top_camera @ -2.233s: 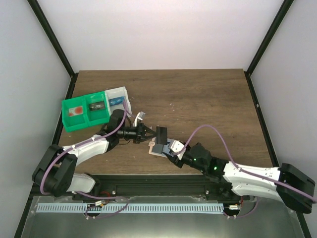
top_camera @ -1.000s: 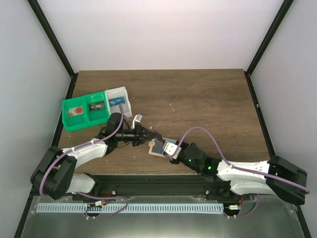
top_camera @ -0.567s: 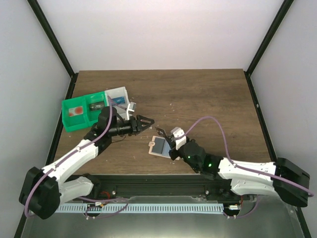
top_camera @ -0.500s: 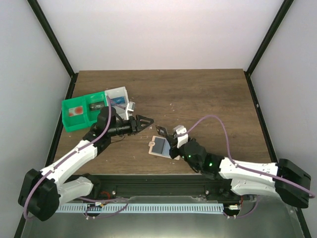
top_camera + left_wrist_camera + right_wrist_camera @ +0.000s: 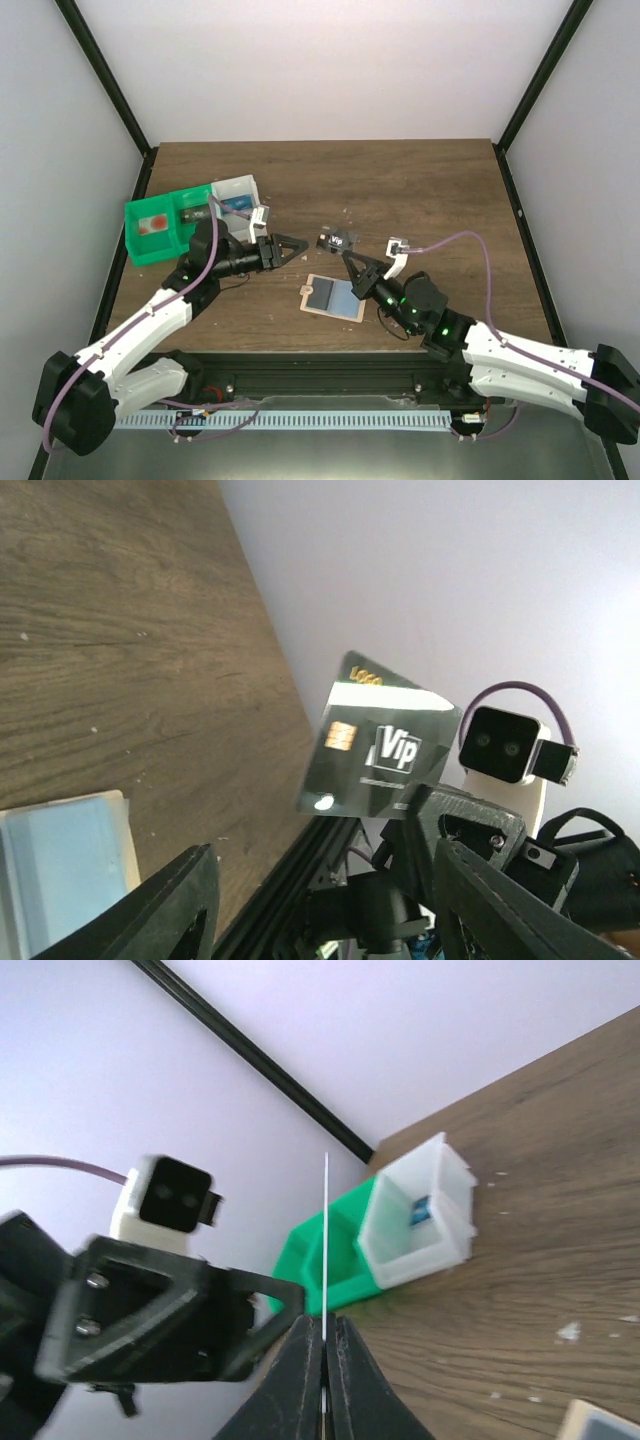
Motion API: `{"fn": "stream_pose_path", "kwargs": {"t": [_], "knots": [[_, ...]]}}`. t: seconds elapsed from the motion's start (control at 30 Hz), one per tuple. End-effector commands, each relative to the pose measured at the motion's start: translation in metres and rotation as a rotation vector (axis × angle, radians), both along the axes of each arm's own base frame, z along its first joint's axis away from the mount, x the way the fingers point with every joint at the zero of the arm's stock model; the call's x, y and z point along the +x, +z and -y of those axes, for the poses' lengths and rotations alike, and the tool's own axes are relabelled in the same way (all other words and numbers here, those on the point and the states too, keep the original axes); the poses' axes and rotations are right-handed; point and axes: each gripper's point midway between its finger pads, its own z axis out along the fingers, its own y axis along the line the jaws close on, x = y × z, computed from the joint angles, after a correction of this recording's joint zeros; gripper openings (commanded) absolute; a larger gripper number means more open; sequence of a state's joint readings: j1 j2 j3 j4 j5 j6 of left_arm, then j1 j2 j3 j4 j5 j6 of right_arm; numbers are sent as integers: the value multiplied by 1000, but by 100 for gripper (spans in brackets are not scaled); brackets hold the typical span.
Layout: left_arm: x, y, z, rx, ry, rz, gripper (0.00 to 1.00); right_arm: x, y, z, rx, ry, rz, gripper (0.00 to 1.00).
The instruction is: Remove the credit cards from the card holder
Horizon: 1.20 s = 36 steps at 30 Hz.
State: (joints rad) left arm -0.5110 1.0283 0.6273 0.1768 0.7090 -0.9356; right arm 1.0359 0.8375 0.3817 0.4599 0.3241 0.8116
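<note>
The card holder [image 5: 333, 297], a tan sleeve with a blue panel, lies flat on the table between the two arms; its corner shows in the left wrist view [image 5: 60, 875]. My right gripper [image 5: 347, 255] is shut on one of the credit cards [image 5: 336, 240], a dark card with white "Vip" print [image 5: 385, 745], held in the air above the holder. The right wrist view shows this card edge-on as a thin line [image 5: 325, 1240] rising from the closed jaws [image 5: 325, 1332]. My left gripper [image 5: 298, 246] stands open and empty just left of the card, its fingers [image 5: 175, 910] apart.
A green bin [image 5: 165, 225] and a white bin [image 5: 240, 195] with small items sit at the back left, behind the left arm. In the right wrist view they appear beyond the card, green bin [image 5: 335, 1260] and white bin [image 5: 420, 1220]. The table's black rail runs along the near edge.
The left gripper opened and drew back to the left. The right gripper rose and moved back with the card, away from the holder, which now lies flat on the table.
</note>
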Motion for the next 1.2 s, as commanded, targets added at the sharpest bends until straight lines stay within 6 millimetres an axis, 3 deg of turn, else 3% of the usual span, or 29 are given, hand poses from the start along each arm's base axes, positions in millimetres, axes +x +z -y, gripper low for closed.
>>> {"fn": "stream_pose_path", "kwargs": {"t": [0.0,0.33,0.67,0.83,1.17], "knots": [[-8,9,3,-51,-47,26,59,-8,36,0,252,59,-53,1],[-20,19,7,-177,-114,12,48,-16,28,-6,329,127,-121,1],[-21,13,8,-194,-116,-13,22,-18,26,-11,358,159,-151,1],[-21,15,8,-195,-117,1,2,-20,21,-15,362,179,-173,1],[-23,15,5,-192,-109,19,0,-22,6,-15,354,186,-211,4]]}}
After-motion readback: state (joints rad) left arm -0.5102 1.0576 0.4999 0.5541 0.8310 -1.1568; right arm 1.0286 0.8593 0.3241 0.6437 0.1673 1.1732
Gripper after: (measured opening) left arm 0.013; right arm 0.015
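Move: The black card to be taken is in the right fingers, upright; its middle is about 6 cm to the left hand's right, 1 cm ahead and 2 cm higher. From the right hand it sticks out some 3 cm ahead and 2 cm left, 2 cm up, towards the left fingertips, which are about 8 cm left and 2 cm ahead, roughly level. The open card holder lies on the table some 22 cm below the left hand, 6 cm right and 6 cm back. The left hand draws back about 2 cm while rising a little, its fingertips tipping up some 10 degrees, and its open fingers close fully to pinch the near end of the black card. The right hand keeps its grip and brings the card to them, going back about 2 cm and left 1.5 cm, first rising some 2.5 cm and then settling partway down, as the wrist rolls its left side up about 20 degrees and turns slightly counter-clockwise. ##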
